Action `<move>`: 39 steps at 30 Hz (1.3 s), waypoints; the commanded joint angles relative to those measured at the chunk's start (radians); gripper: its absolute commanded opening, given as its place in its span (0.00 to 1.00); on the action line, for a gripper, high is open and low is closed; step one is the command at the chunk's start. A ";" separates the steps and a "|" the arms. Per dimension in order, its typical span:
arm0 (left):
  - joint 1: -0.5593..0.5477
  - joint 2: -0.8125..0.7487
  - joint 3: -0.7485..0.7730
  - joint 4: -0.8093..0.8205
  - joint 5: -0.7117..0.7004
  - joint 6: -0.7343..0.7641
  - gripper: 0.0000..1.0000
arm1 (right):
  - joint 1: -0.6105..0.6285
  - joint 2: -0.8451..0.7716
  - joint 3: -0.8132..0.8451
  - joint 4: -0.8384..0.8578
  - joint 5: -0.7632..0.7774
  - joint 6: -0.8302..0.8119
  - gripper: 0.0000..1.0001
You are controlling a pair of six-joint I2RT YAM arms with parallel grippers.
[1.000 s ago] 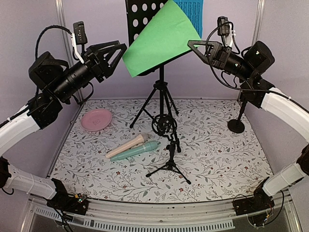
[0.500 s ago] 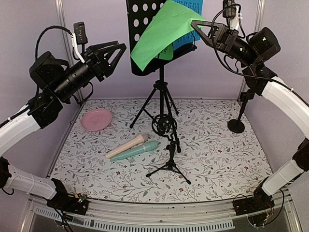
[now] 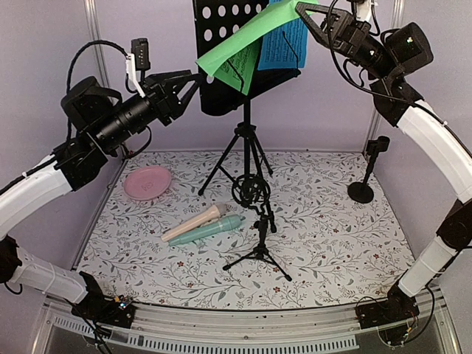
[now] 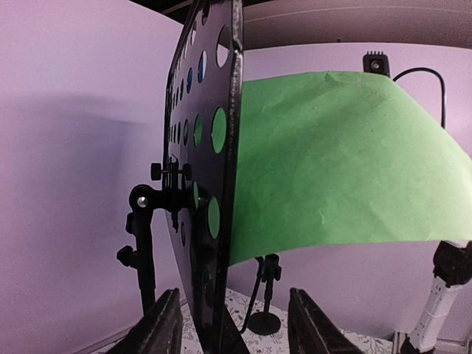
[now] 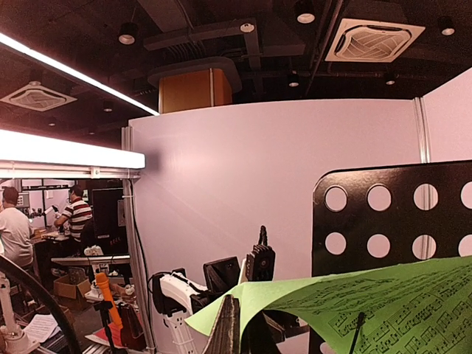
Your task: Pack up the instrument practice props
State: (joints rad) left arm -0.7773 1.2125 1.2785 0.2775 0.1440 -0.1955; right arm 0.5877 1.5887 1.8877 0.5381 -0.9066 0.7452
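Observation:
The black perforated music rack (image 3: pixel 221 22) stands on its tripod legs (image 3: pixel 247 158) at the back. My left gripper (image 3: pixel 190 80) is open at the rack's left edge; in the left wrist view that edge (image 4: pixel 221 221) runs between the fingers (image 4: pixel 158 328), nearer the left one. My right gripper (image 3: pixel 302 9) is shut on a corner of the green music sheet (image 3: pixel 236 40), which is lifted off the rack and sags leftward. The blue sheet (image 3: pixel 284 44) leans on the rack. The beige microphone (image 3: pixel 193 223) and mint microphone (image 3: pixel 208 231) lie side by side beside a small black tripod (image 3: pixel 259 240).
A pink plate (image 3: pixel 147 182) lies at the left of the flowered mat. A black stand with a round base (image 3: pixel 363 188) is at the right wall. Purple walls close the back and sides.
My right gripper has risen up and to the right, pulling the green sheet off the rack and uncovering the blue one. My left gripper has moved right to the rack's edge.

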 commanded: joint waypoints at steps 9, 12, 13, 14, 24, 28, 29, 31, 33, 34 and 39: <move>0.043 0.076 0.033 -0.005 0.005 0.001 0.41 | -0.002 0.063 0.155 -0.003 -0.003 0.059 0.00; 0.044 0.089 0.039 -0.005 0.008 -0.001 0.38 | 0.006 0.074 0.177 -0.004 -0.006 0.070 0.00; 0.045 0.093 0.040 -0.007 0.009 -0.003 0.36 | 0.009 0.077 0.184 -0.004 -0.006 0.072 0.00; 0.047 0.095 0.041 -0.008 0.008 -0.004 0.34 | 0.013 0.080 0.194 -0.004 -0.005 0.075 0.00; 0.051 0.101 0.041 -0.007 0.001 -0.008 0.20 | 0.033 0.094 0.259 -0.004 -0.008 0.081 0.00; 0.050 0.103 0.041 -0.008 -0.008 -0.006 0.12 | 0.041 0.083 0.262 0.000 0.005 0.066 0.01; 0.051 0.104 0.041 -0.008 -0.010 -0.007 0.10 | 0.041 0.081 0.265 0.002 0.007 0.062 0.01; 0.052 0.104 0.039 -0.006 -0.014 -0.007 0.09 | 0.043 0.078 0.272 0.003 0.013 0.062 0.01; 0.053 0.104 0.038 -0.005 -0.018 -0.007 0.09 | 0.044 0.076 0.282 0.005 0.018 0.062 0.01; 0.053 0.105 0.038 -0.005 -0.019 -0.007 0.09 | 0.045 0.075 0.287 0.006 0.019 0.064 0.01; 0.053 0.104 0.036 -0.005 -0.025 -0.004 0.08 | 0.056 0.061 0.301 0.015 0.022 0.068 0.01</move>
State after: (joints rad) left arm -0.7345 1.3094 1.2934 0.2703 0.1291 -0.1947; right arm 0.6281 1.6772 2.1578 0.5251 -0.8993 0.8124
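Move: The music stand's left edge is just beyond the open left fingers, some 4 cm ahead, 3 cm to the right and 3 cm down. From the left hand, the green sheet's middle lies about 6 cm ahead, 13 cm right and 8 cm up, and the blue sheet 13 cm ahead, 20 cm right and 4 cm up. From the right hand, which already pinches a corner of the green sheet, its middle lies 9 cm ahead, 13 cm left and 5 cm down; the blue sheet is 14 cm ahead, 5 cm left and 10 cm down. The left fingers come to straddle the stand's left edge and shut on it from half open, after a reach of about 5 cm forward and down, slightly right, that mostly ends before the last of the closing. Meanwhile the right hand keeps its pinch on the green corner and draws it up, then also back, some 6 cm in all, away from the stand. ##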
